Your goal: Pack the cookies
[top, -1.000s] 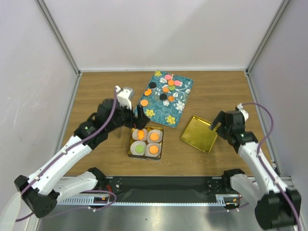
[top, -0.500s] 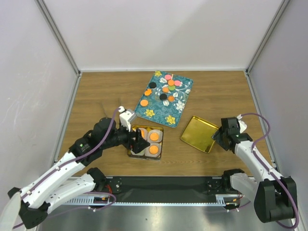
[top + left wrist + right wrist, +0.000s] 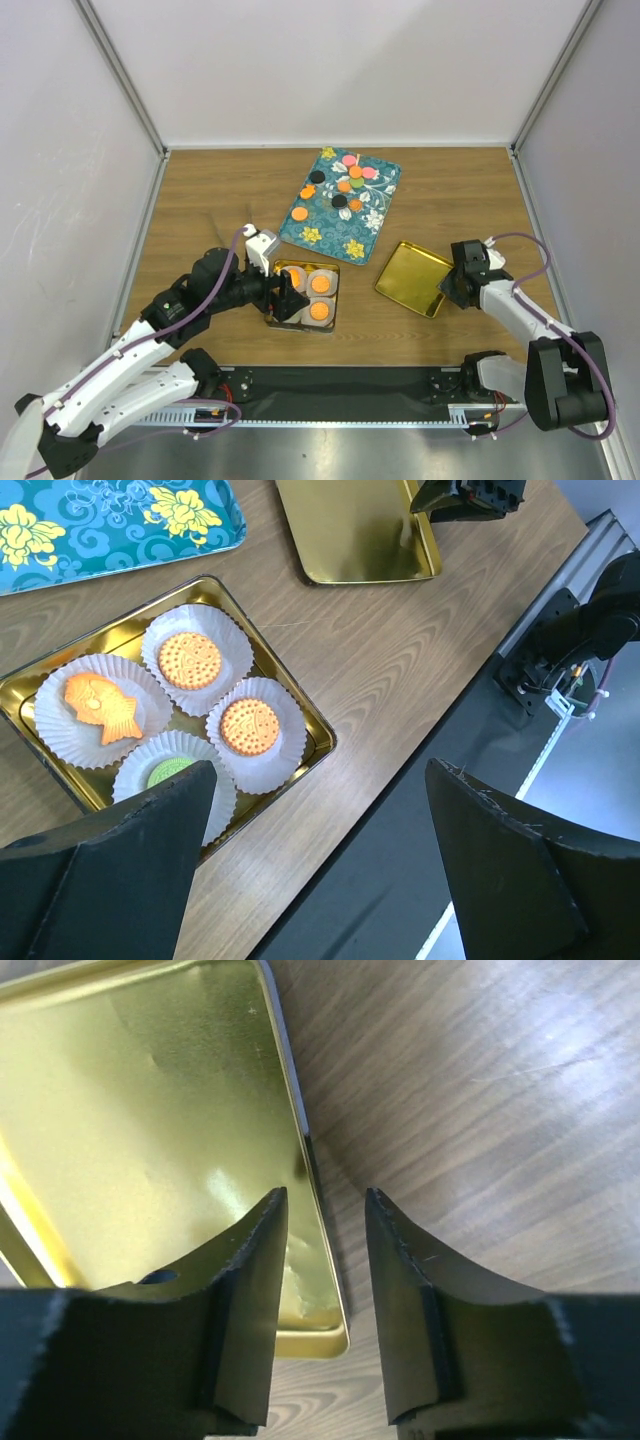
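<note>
The gold tin (image 3: 330,268) holds four white paper cups. In the left wrist view it (image 3: 300,695) holds a fish-shaped orange cookie (image 3: 100,706), two round orange cookies (image 3: 190,660) and a green one (image 3: 168,772). My left gripper (image 3: 287,297) hovers over the tin's left side, open and empty, and in its own view (image 3: 320,770) the fingers stand wide apart. Loose cookies (image 3: 345,183) in orange, green, pink and black lie on the teal tray (image 3: 375,215). My right gripper (image 3: 450,285) is open, its jaws (image 3: 325,1195) either side of the gold lid's rim (image 3: 312,1175).
The gold lid (image 3: 413,278) lies open side up, right of the tin. One orange cookie (image 3: 299,213) lies alone at the tray's near left. Grey walls close in the table on three sides. A black rail (image 3: 350,385) runs along the near edge.
My left gripper has let go of the orange cookie into the tin, dropped low and pulled back towards the near side. My right gripper has come down to the lid's right edge.
</note>
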{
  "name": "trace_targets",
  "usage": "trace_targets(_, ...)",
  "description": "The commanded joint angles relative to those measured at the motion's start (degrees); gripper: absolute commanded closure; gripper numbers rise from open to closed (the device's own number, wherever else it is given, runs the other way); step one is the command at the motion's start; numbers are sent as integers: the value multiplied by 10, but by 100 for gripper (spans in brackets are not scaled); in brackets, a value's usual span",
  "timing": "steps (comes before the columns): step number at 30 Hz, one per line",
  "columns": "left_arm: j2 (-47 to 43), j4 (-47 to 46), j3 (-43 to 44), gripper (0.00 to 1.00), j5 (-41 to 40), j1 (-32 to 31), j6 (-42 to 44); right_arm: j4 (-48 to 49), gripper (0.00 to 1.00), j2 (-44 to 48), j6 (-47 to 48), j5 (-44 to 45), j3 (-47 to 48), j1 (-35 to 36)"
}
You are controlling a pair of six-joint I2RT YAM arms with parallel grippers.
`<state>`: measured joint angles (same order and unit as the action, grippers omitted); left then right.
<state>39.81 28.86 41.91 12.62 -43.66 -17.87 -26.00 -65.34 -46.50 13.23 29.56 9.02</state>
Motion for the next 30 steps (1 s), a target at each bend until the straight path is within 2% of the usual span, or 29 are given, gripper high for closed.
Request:
trace_targets(1,-2,-10,-3,8,-11,-2,11,38,60,-15,4,22,7,6)
trace_targets(2,-1,-10,-3,7,-14,-2,11,39,63,-19,8,20,6,7)
trace_targets(5,-2,-7,-3,7,-22,-2,10,32,85,-30,18,18,15,7)
trace_targets(6,-2,-6,-3,7,-25,-3,9,26,96,-27,27,21,19,7)
trace_targets(7,-3,-6,-3,7,-28,-3,8,10,100,-24,33,23,24,6)
trace_targets(13,2,-6,4,5,-30,-2,4,-65,100,42,70,8,73,-13)
trace_targets(19,45,-31,19,4,-17,0,-30,-128,100,99,114,-49,162,-6)
trace_targets(21,62,-46,35,4,-13,5,-34,-134,100,100,113,-67,182,37)
trace_targets(24,98,-56,77,5,22,44,-40,-155,100,79,95,-37,226,128)
trace_targets(28,134,-95,106,5,146,129,-62,-119,100,59,79,-46,252,196)
trace_targets(30,145,-130,104,5,175,146,-71,-106,100,47,77,-58,260,224)
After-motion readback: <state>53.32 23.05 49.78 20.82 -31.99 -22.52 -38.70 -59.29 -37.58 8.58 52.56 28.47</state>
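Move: The middle of the gold lid lies about 7 cm to the left and 3 cm ahead of my right hand, a centimetre lower; its right-hand rim is between my half-open fingers. The cookie box sits some 37 cm to that hand's left and 2 cm back, the blue tray about 27 cm left and 23 cm ahead. From my left hand, the lid is about 32 cm right, 10 cm ahead and 19 cm down, the box 2 cm right, 7 cm ahead. I shut my right fingers on the lid's right rim, pinching it, lift almost straight up about 15 cm, then swing left some 11 cm towards the cookie box, turning roughly 30 degrees counter-clockwise. My left hand, still wide open and empty, dips slightly, then goes forward about 6 cm and rises a little. ##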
